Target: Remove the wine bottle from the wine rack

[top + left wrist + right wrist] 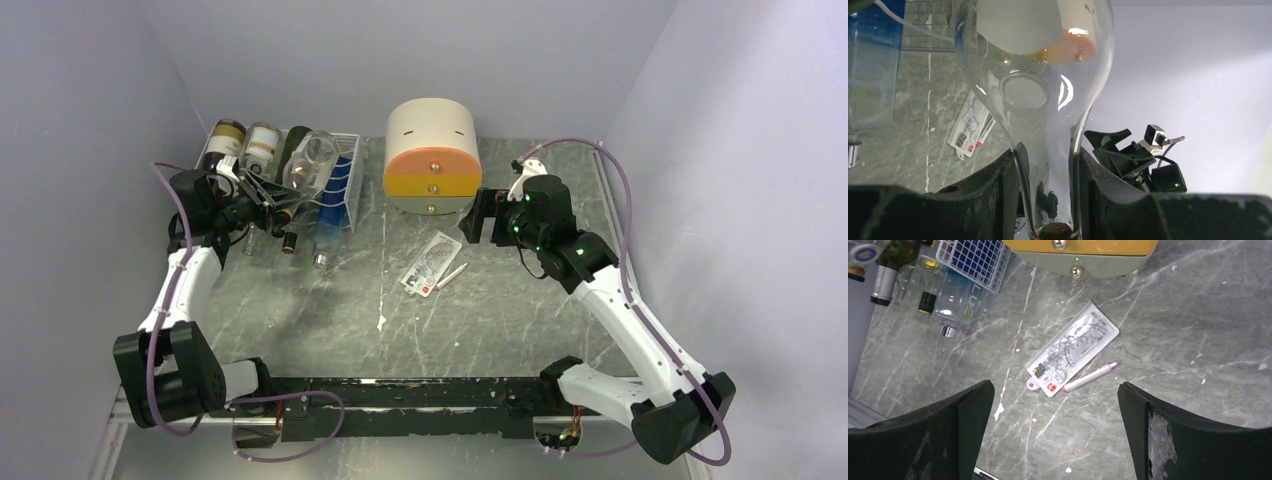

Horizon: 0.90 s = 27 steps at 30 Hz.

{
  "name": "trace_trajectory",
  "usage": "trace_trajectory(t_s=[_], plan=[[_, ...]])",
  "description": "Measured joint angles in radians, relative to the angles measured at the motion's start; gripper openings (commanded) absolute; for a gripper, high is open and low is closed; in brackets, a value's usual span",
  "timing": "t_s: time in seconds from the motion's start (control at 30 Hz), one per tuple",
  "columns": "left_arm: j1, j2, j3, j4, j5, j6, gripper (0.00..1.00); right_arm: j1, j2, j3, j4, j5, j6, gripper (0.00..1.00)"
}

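Note:
My left gripper (pixel 268 197) is shut on the neck of a clear glass wine bottle (pixel 311 160), corked, its body pointing to the back right over the white wire wine rack (pixel 347 190) at the back left. In the left wrist view the two black fingers (pixel 993 195) clamp the bottle's neck (pixel 1048 165), and the gripper (pixel 1048 200) is tight on it. The rack's grid (pixel 923 25) shows behind. Other bottles (pixel 223 140) lie in the rack. My right gripper (pixel 478 216) is open and empty, above the table beside the cabinet, and it also shows in the right wrist view (pixel 1055 435).
A round cream-and-orange drawer cabinet (pixel 432 155) stands at the back centre. A plastic packet (pixel 430 263) and a white pen (pixel 450 277) lie mid-table. A pale blue bottle (pixel 328 232) sticks out of the rack's lower front. Grey walls close in left, back and right.

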<state>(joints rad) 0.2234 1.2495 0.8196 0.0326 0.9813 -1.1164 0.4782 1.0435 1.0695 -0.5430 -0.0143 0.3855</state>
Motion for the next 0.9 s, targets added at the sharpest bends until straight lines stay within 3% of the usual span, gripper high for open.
trace_trajectory(t_s=[0.4, 0.9], plan=[[-0.004, -0.154, 0.055, -0.224, 0.001, 0.114, 0.07, 0.027, 0.097, 0.006, 0.035, -0.072, 0.011, 1.00], [-0.033, -0.409, -0.071, -0.462, 0.003, 0.235, 0.07, 0.382, 0.320, 0.058, 0.155, -0.109, 0.021, 1.00]])
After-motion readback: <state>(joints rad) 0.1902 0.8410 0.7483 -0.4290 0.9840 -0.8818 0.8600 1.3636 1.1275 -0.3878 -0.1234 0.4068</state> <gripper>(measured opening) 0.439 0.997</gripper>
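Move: The left hand already holds the clear wine bottle by its neck; its middle is about 8 cm ahead, 7 cm right and 2 cm above, and open table lies some 10 cm back, 5 cm right, 20 cm below. From that hand the rack's middle is 18 cm ahead, 12 cm lower, the dark bottle 12 ahead, 2 right, the blue bottle 11 ahead, 9 right. From the right hand the clear bottle is roughly 13 cm ahead, 32 cm left; the card 9 ahead, 10 left, 20 below. Back towards the robot, the left hand draws the clear bottle about 10 cm away from the rack, drifting a little right; it first climbs some 3 cm, then sinks again, fingers keeping the neck pinched. The right hand, wide open, starts slowly, then sweeps left towards the bottle's body at a growing pace, also coming back and down, turning counter-clockwise about 25 degrees. ##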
